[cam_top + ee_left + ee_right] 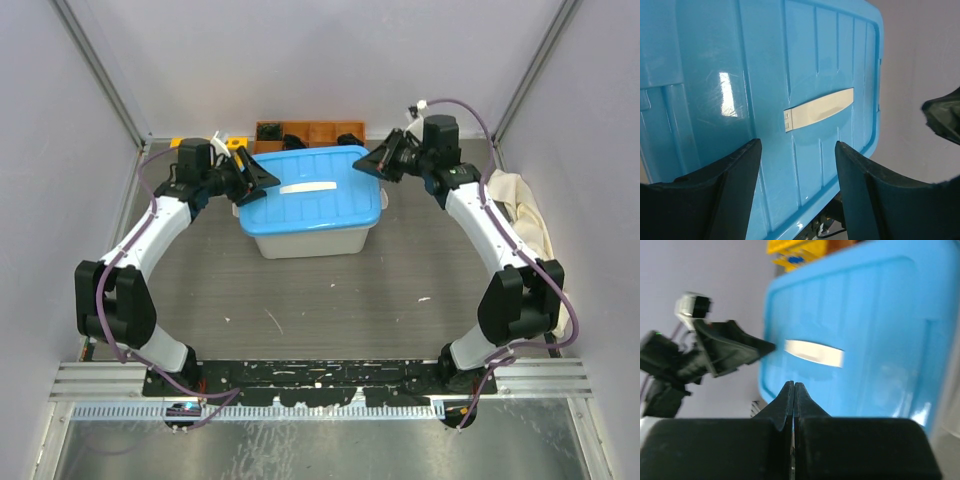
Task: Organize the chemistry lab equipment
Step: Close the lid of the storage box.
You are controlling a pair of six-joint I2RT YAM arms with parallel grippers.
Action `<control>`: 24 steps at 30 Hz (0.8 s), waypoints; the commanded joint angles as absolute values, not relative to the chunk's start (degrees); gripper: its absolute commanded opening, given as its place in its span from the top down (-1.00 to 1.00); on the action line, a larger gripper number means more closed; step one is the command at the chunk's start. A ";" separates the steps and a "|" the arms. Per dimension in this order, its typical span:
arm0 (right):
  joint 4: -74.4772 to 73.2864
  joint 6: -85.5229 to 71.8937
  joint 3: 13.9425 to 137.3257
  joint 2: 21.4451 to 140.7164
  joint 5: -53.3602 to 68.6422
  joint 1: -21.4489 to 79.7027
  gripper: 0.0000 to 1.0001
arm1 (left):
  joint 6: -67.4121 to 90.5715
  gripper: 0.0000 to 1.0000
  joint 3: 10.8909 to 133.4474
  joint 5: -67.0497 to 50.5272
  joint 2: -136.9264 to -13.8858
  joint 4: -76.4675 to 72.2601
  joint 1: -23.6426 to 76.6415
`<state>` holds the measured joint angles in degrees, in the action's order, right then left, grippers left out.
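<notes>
A blue lid [312,190] closes a pale storage bin [310,240] at the table's middle back, with a white strip [820,109] across its centre. My left gripper [262,180] hangs open at the lid's left edge; in its wrist view the fingers [735,185] stand wide apart over the blue lid [765,75], holding nothing. My right gripper [368,165] is at the lid's right back corner, its jaws shut and empty [794,386] above the lid [880,325]. Part of the yellow tube rack [235,147] shows behind the bin. The other equipment is hidden.
A brown compartment tray [310,131] stands against the back wall behind the bin. A cream cloth [522,215] lies along the right wall. Walls close in on the left, the right and the back. The grey table top [330,300] lies in front of the bin.
</notes>
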<state>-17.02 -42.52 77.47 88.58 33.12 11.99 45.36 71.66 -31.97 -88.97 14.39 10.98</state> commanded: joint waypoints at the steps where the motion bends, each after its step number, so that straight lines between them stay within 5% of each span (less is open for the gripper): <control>1: -4.25 -51.40 83.27 89.20 41.60 12.37 0.99 | 44.53 -0.25 70.71 -33.25 -89.38 12.08 11.06; 11: -10.84 -46.73 69.84 93.58 36.89 12.54 0.99 | 45.48 -0.25 71.60 -33.85 -89.87 11.10 11.07; 24: -9.91 -45.97 71.49 94.24 35.24 12.56 0.99 | 46.46 -0.25 70.66 -34.50 -89.77 9.94 11.08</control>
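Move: The right hand hangs, fingers shut, over the right end of the lid; the lid's middle is about 10 cm to its left, level fore and aft, some 8 cm lower, with the storage box's middle roughly 9 cm below that. The wooden tray lies about 16 cm ahead of the right hand and 10 cm left of it, on the table. From the left hand, open at the lid's left end, the lid's middle is some 9 cm right and 3 cm below, straight across. Up first, about 5 cm, then sharply down nearly 13 cm goes the right hand, its shut fingers tipping some 15 to 20 degrees further down as it drops and edging slightly left, until it stops with the fingertips on the lid near its right end and stays pressing there. The left hand keeps its place on the lid's left end, fingers still parted. ##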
